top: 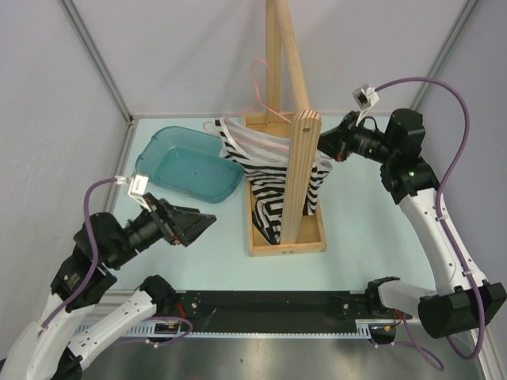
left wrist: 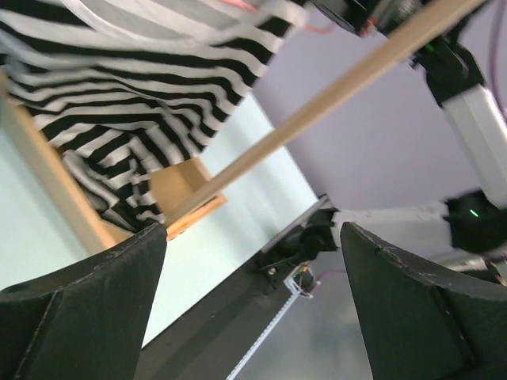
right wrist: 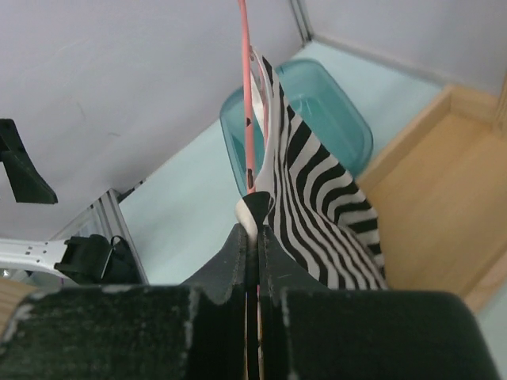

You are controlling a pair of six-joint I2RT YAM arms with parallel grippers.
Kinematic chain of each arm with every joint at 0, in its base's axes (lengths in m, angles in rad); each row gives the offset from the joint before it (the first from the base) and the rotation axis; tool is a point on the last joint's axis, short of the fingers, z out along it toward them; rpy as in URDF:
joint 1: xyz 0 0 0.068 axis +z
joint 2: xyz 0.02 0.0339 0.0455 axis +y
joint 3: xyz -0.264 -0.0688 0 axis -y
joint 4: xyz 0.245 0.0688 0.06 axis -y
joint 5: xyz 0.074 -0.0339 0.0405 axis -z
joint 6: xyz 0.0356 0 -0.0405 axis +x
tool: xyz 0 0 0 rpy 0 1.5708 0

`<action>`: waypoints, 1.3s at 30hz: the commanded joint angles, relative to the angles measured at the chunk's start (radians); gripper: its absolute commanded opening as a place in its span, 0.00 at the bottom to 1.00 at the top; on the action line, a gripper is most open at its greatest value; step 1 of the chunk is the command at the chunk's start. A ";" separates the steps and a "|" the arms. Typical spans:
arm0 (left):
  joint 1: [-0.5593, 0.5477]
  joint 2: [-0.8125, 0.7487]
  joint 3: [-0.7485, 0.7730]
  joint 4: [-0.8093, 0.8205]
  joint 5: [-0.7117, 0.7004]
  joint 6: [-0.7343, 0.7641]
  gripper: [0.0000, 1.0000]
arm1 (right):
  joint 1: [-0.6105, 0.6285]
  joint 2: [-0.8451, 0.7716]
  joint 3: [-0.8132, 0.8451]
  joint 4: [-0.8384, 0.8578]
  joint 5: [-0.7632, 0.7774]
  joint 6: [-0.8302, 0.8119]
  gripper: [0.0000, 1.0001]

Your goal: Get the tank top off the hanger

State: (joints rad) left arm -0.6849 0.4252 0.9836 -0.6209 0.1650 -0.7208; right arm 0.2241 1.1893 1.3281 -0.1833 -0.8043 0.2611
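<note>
The black-and-white striped tank top (top: 268,170) hangs on the pink wire hanger (top: 260,83), draped over the upright wooden stand. My right gripper (top: 326,147) is at the garment's right edge. In the right wrist view its jaws (right wrist: 257,226) are shut on a pinch of the tank top's edge (right wrist: 317,206), and the hanger wire (right wrist: 246,103) runs straight up from between the fingertips. My left gripper (top: 198,226) is open and empty, high above the table and left of the stand. In its wrist view (left wrist: 253,229) the tank top (left wrist: 119,103) hangs well beyond the fingers.
A teal plastic tub (top: 190,162) sits left of the wooden stand (top: 303,174); it also shows in the right wrist view (right wrist: 341,111). The stand's tray base (top: 287,237) is under the garment. Its slanted rod (left wrist: 317,111) crosses the left wrist view. Grey walls enclose the table.
</note>
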 commanded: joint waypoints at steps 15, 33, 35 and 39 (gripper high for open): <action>0.016 0.590 0.297 0.069 -0.122 0.161 0.81 | -0.095 -0.545 -0.429 -0.093 0.062 0.198 0.00; 0.039 0.866 0.460 0.066 -0.240 0.256 0.63 | -0.098 -0.620 -0.455 -0.113 0.086 0.205 0.00; 0.042 0.905 0.472 0.061 -0.243 0.254 0.62 | -0.098 -0.622 -0.455 -0.111 0.083 0.208 0.00; 0.050 0.935 0.475 0.050 -0.281 0.244 0.55 | -0.100 -0.629 -0.455 -0.108 0.083 0.214 0.00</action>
State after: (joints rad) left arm -0.6476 1.3464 1.4178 -0.5644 -0.0685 -0.4877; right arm 0.1307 0.5804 0.8646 -0.3603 -0.7181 0.4469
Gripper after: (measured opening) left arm 0.573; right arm 0.051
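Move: The tank top's left shoulder, on the free end of the hanger, is about 25 cm ahead of the left hand, 4 cm to its right and nearly level in height; the near post lies 15 cm ahead and 21 cm right, and the teal tub 26 cm ahead, 7 cm left, far below. From the right hand, which grips the right shoulder, the left shoulder is about 8 cm ahead and 23 cm left, with the post only 5 cm left and slightly back. Back about 11 cm, with some 7 cm down and a little to the right, the right hand draws the hanger, shut on the shoulder throughout, then nearly stops. Meanwhile the left hand reaches forward some 20 cm, right and slightly down, to the garment's left shoulder, rolling its left side up and partly closing its fingers around the strap and hanger end without yet shutting. ##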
